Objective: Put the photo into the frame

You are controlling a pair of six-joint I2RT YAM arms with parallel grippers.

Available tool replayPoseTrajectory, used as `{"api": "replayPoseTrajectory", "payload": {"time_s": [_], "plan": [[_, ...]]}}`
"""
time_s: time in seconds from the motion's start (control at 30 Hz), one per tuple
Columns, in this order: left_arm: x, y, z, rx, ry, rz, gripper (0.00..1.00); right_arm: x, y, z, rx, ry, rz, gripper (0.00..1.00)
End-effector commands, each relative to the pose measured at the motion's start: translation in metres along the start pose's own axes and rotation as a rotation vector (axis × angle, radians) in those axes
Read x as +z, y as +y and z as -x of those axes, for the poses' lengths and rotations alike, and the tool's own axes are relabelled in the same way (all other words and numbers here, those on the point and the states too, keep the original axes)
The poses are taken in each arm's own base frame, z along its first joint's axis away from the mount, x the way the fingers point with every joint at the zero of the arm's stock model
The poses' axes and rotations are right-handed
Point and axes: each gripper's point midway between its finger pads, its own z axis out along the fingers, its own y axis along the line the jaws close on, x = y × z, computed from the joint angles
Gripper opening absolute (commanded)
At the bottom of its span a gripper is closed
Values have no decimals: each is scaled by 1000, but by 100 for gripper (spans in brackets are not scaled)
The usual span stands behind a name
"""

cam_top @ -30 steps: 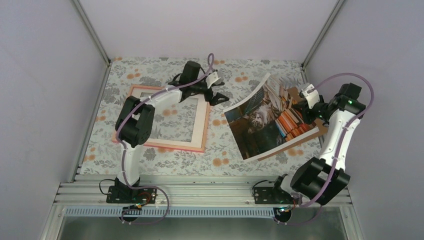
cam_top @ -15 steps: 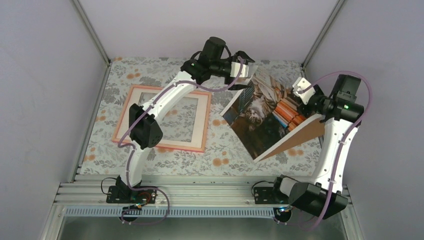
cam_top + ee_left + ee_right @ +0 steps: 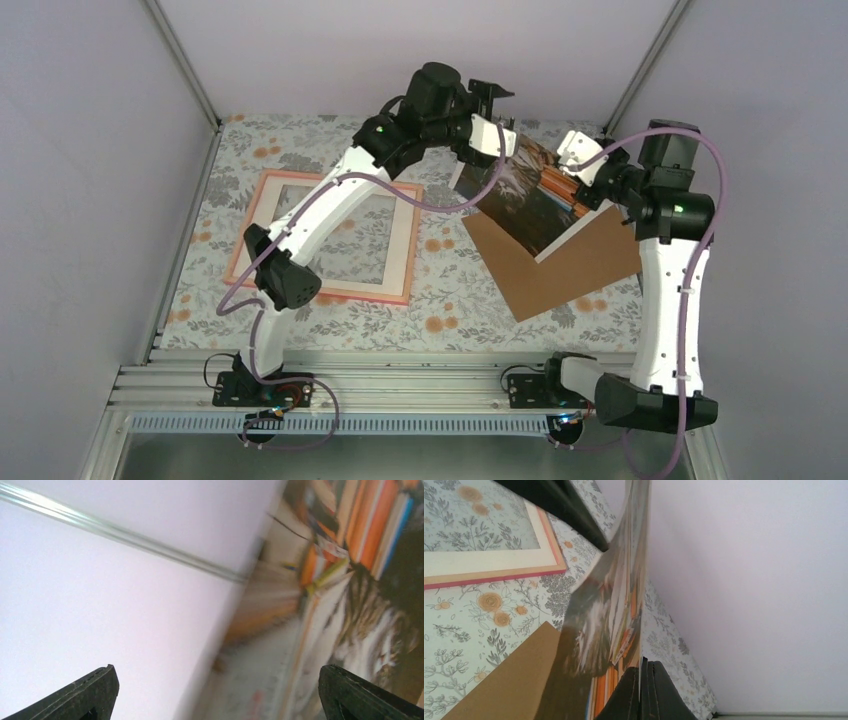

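Observation:
The photo (image 3: pixel 525 195), a cat among colourful books, hangs raised and nearly on edge above the table at the back right. My right gripper (image 3: pixel 585 188) is shut on its right edge, and in the right wrist view the fingers (image 3: pixel 659 690) pinch the thin sheet (image 3: pixel 609 610). My left gripper (image 3: pixel 497 100) is open at the photo's upper left edge. In the left wrist view the blurred photo (image 3: pixel 350 580) fills the right side and its edge runs between the wide-apart fingertips (image 3: pixel 97 692). The pink frame (image 3: pixel 325 235) lies flat on the left.
A brown backing board (image 3: pixel 560 265) lies flat on the floral tablecloth (image 3: pixel 440 320) under the raised photo. Grey walls close in the back and both sides, and a metal rail (image 3: pixel 400 385) runs along the near edge.
My right gripper has lifted the photo off the backing board until it stands nearly on edge. My left arm has swung from over the frame to the photo's upper edge.

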Motion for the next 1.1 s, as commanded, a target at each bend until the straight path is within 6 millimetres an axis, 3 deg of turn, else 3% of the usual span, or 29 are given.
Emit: {"api": "replayPoseTrajectory", "payload": {"time_s": [0.0, 0.07, 0.17, 0.3, 0.47, 0.57, 0.7, 0.8, 0.87, 0.93, 1.07], "plan": [[-44, 44, 6, 113, 105, 125, 100, 6, -17, 13, -39, 17, -75, 3], [-58, 46, 12, 126, 101, 122, 100, 9, -19, 17, -51, 20, -91, 3], [-69, 31, 21, 172, 78, 61, 100, 13, -22, 26, -75, 10, -109, 3], [-62, 8, 22, 255, 103, -14, 100, 20, -26, 45, -117, -14, -129, 3], [-57, 12, 16, 299, 156, -16, 93, 29, -30, 72, -147, -35, -135, 3], [-56, 11, 10, 321, 185, -20, 74, 32, -26, 81, -177, -46, -137, 3], [-59, 14, 9, 296, 198, -9, 27, 39, -23, 78, -180, -37, -139, 3], [-64, 15, 7, 248, 205, -4, 4, 40, -22, 75, -155, -43, -152, 4], [-69, 16, 1, 187, 206, -2, 2, 38, -24, 75, -111, -61, -184, 29], [-76, 21, -1, 95, 183, 8, 2, 37, -20, 75, -78, -86, -193, 47], [-92, 34, -3, -220, 105, 28, 2, 35, -14, 83, 75, -169, -174, 98]]}}
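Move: The right hand keeps hold of the photo's edge high over the table; the photo's middle hangs about 9 cm below it, some 3 cm to its left and 2 cm nearer the base. For the open left hand, that middle lies roughly 10 cm back, 5 cm to the right and 9 cm down. On the table some 39 cm below the left hand, the brown board is about 15 cm right and 3 cm back, the frame about 35 cm left and 2 cm back. In mid-air the right hand carries the photo about 6 cm left and 4 cm forward, first rising some 4 cm, up to the left hand, which lifts about 5 cm, draws left and a little back, then sinks part of the way and shuts its fingers on the photo's far edge. Only once the left hand has its pinch does the right hand open wide, letting go as it sinks about 2 cm, while the left eases on a little farther left. ##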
